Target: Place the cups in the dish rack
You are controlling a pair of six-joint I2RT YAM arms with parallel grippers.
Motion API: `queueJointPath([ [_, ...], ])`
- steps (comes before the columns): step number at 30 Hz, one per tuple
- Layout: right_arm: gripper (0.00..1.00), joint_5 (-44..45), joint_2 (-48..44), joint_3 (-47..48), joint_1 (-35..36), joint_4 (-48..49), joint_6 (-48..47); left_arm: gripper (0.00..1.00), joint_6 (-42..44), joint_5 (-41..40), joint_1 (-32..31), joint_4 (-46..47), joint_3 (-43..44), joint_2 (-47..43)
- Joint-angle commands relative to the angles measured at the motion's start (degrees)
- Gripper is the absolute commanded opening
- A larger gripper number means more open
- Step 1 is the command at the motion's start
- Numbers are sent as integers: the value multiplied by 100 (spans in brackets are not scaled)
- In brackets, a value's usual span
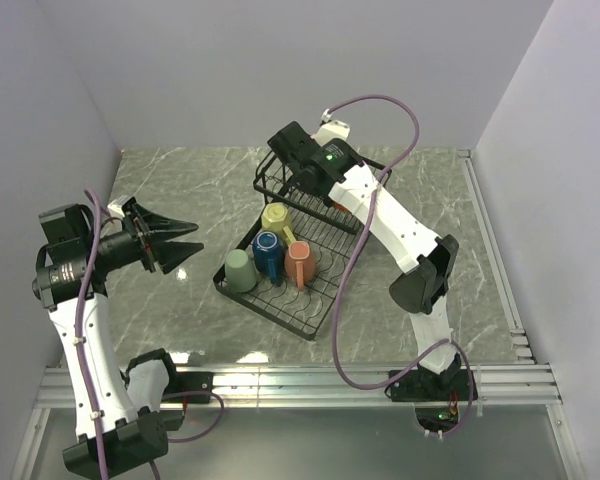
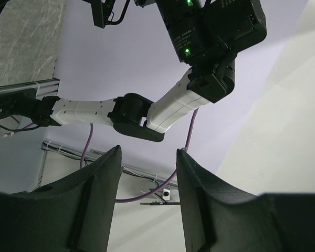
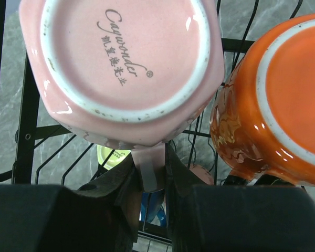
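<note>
The black wire dish rack (image 1: 280, 312) lies mid-table. On its flat tray stand a pale green cup (image 1: 240, 270), a blue cup (image 1: 268, 250), a yellow-green cup (image 1: 277, 218) and a salmon cup (image 1: 300, 262), all upside down. My right gripper (image 1: 292, 170) hangs over the raised basket. In the right wrist view that gripper (image 3: 153, 168) is shut on the handle of a pink cup (image 3: 121, 58), bottom up, with an orange cup (image 3: 273, 105) close beside it. My left gripper (image 1: 199, 237) is raised left of the rack, open and empty (image 2: 148, 150).
Rack wires (image 3: 29, 105) run under the pink cup, with the yellow-green cup (image 3: 111, 154) and blue cup (image 3: 152, 207) seen lower down. Purple cables loop from both arms. White walls enclose the marble table; an aluminium rail runs along its near edge (image 1: 300, 380).
</note>
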Motion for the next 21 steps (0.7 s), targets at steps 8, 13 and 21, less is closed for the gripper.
queueJointPath([
  [8,5,-252,-95,-156,95,-127,-68,51,-209,129,26,470,-181,-162],
  [13,27,-638,-95,-104,130,145,-121,51,-270,156,17,540,-172,-170],
  [21,60,-876,-59,-33,200,102,-130,50,-314,164,52,576,-190,-205],
])
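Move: The right hand still pinches the handle of the upside-down pink cup on the upper rack, the cup's middle about 6 cm ahead and 1 cm left, roughly level. The orange cup sits some 4 cm ahead and 8 cm right at like height; the yellow cup is about 7 cm left, 2 cm back and 17 cm below. From the idle left hand the pink cup lies roughly 26 cm ahead, 20 cm right and 12 cm lower. The right hand eases some 2 cm left, turning slightly counter-clockwise, and opens, releasing the pink cup's handle. ##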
